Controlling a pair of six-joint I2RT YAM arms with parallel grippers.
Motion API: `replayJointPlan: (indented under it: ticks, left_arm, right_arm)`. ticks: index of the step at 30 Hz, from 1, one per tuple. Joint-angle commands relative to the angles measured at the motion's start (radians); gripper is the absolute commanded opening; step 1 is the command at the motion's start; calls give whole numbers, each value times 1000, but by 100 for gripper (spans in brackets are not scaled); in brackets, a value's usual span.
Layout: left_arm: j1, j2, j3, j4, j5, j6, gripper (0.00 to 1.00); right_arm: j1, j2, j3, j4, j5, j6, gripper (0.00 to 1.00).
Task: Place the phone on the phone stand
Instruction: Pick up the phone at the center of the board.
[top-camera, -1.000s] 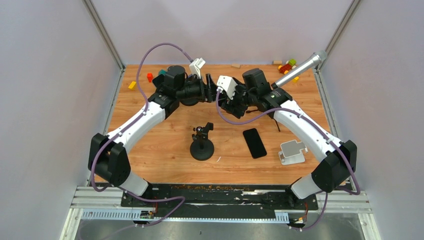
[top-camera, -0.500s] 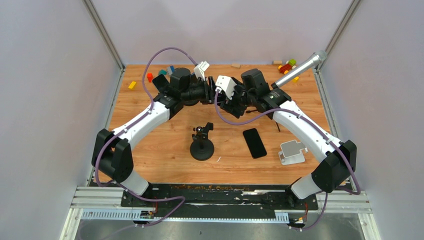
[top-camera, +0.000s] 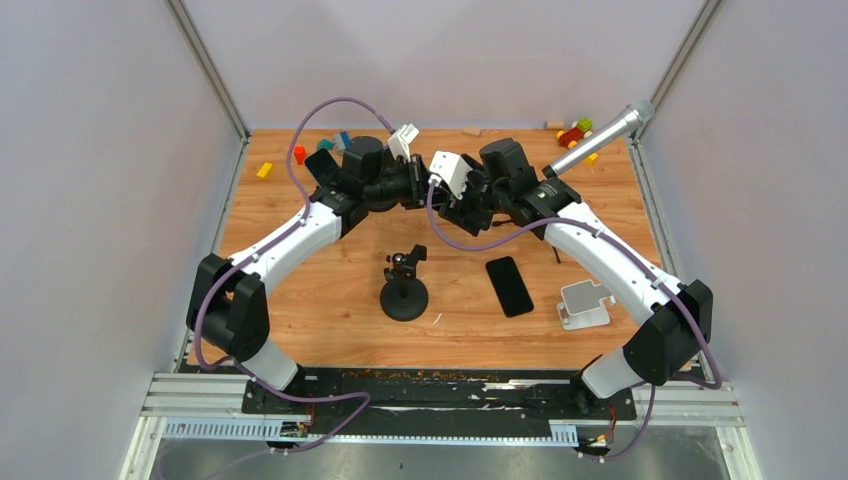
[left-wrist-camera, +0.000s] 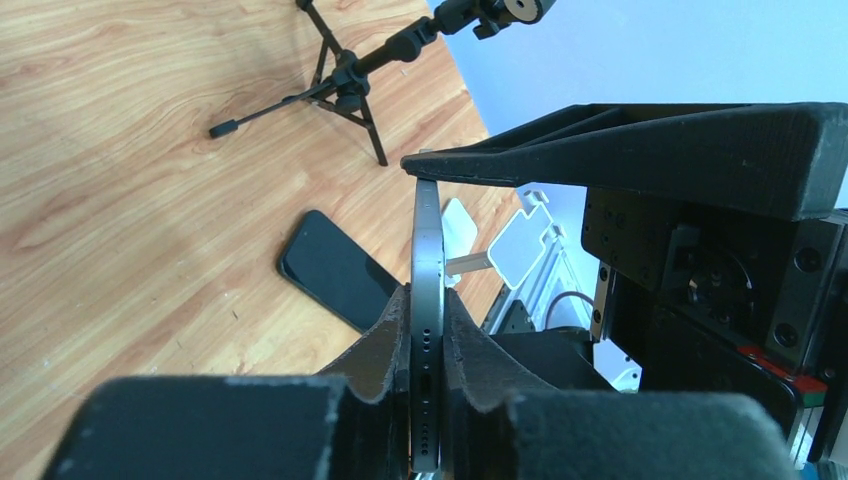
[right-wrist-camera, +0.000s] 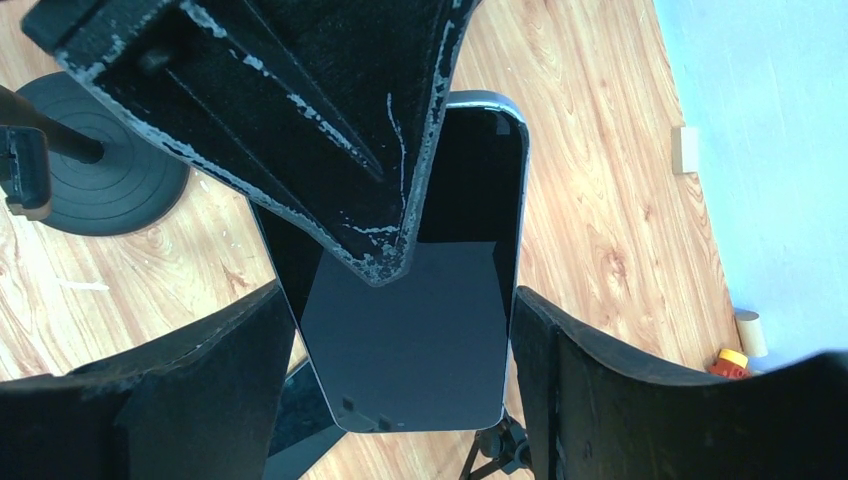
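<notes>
A dark phone hangs in the air at the back middle of the table, between both grippers. My left gripper is shut flat on the phone, seen edge-on in the left wrist view. My right gripper spans its width, one finger against each long edge. In the top view the two grippers meet head-on and hide the phone. The white phone stand sits on the table at the front right, well away from both grippers.
A second dark phone lies flat left of the white stand. A black round-based holder stands at centre front. A microphone, a small tripod and toy blocks lie at the back right; more blocks at the back left.
My left gripper has shut on the phone, and the left arm has shifted slightly right toward the right gripper. The right arm has barely moved.
</notes>
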Motion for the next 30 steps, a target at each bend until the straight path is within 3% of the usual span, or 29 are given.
replayJointPlan:
  ticks: [1,5,9,12,20,27,30]
  left_arm:
    - [-7,-12,5,65,23,-23,2]
    - [-3,-39,-2,87,22,-18,0]
    - [15,-78,-25,154,29,-15,0]
    - [34,-104,-42,193,34,-12,0]
    - [126,-180,-141,417,101,-63,0]
    - [145,-228,-244,741,164,-156,0]
    - [145,-249,-278,837,166,-171,0]
  right_arm:
    - [17,-18,29,76,12,13,23]
    - [16,-33,15,76,19,25,42]
    - [16,-57,-15,76,16,46,77]
    - [14,-82,-40,75,-3,65,93]
    - [-91,-177,-46,75,-192,200,100]
    - [-295,-188,-42,137,-555,395,99]
    - [-325,-173,-62,179,-689,440,98]
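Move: The phone is already pinched by both grippers in mid-air: its middle lies about 3 cm to the right of the left hand and about 2 cm to the left of the right hand. From the left hand, the front stand is some 8 cm back, 7 cm left and 18 cm below; the spare phone lies on the table about 6 cm back, 19 cm right and 25 cm below. The rear stand is some 19 cm ahead, 14 cm left and lower. Keep the left gripper closed on the phone while the right gripper opens fully, lets go and eases back from the phone. Then lift the left hand about 7 cm and carry it some 5 cm left, tipping its fingertips up; draw the empty right hand up and to the right, away from the phone, rolling its left side up nearly 30 degrees. ##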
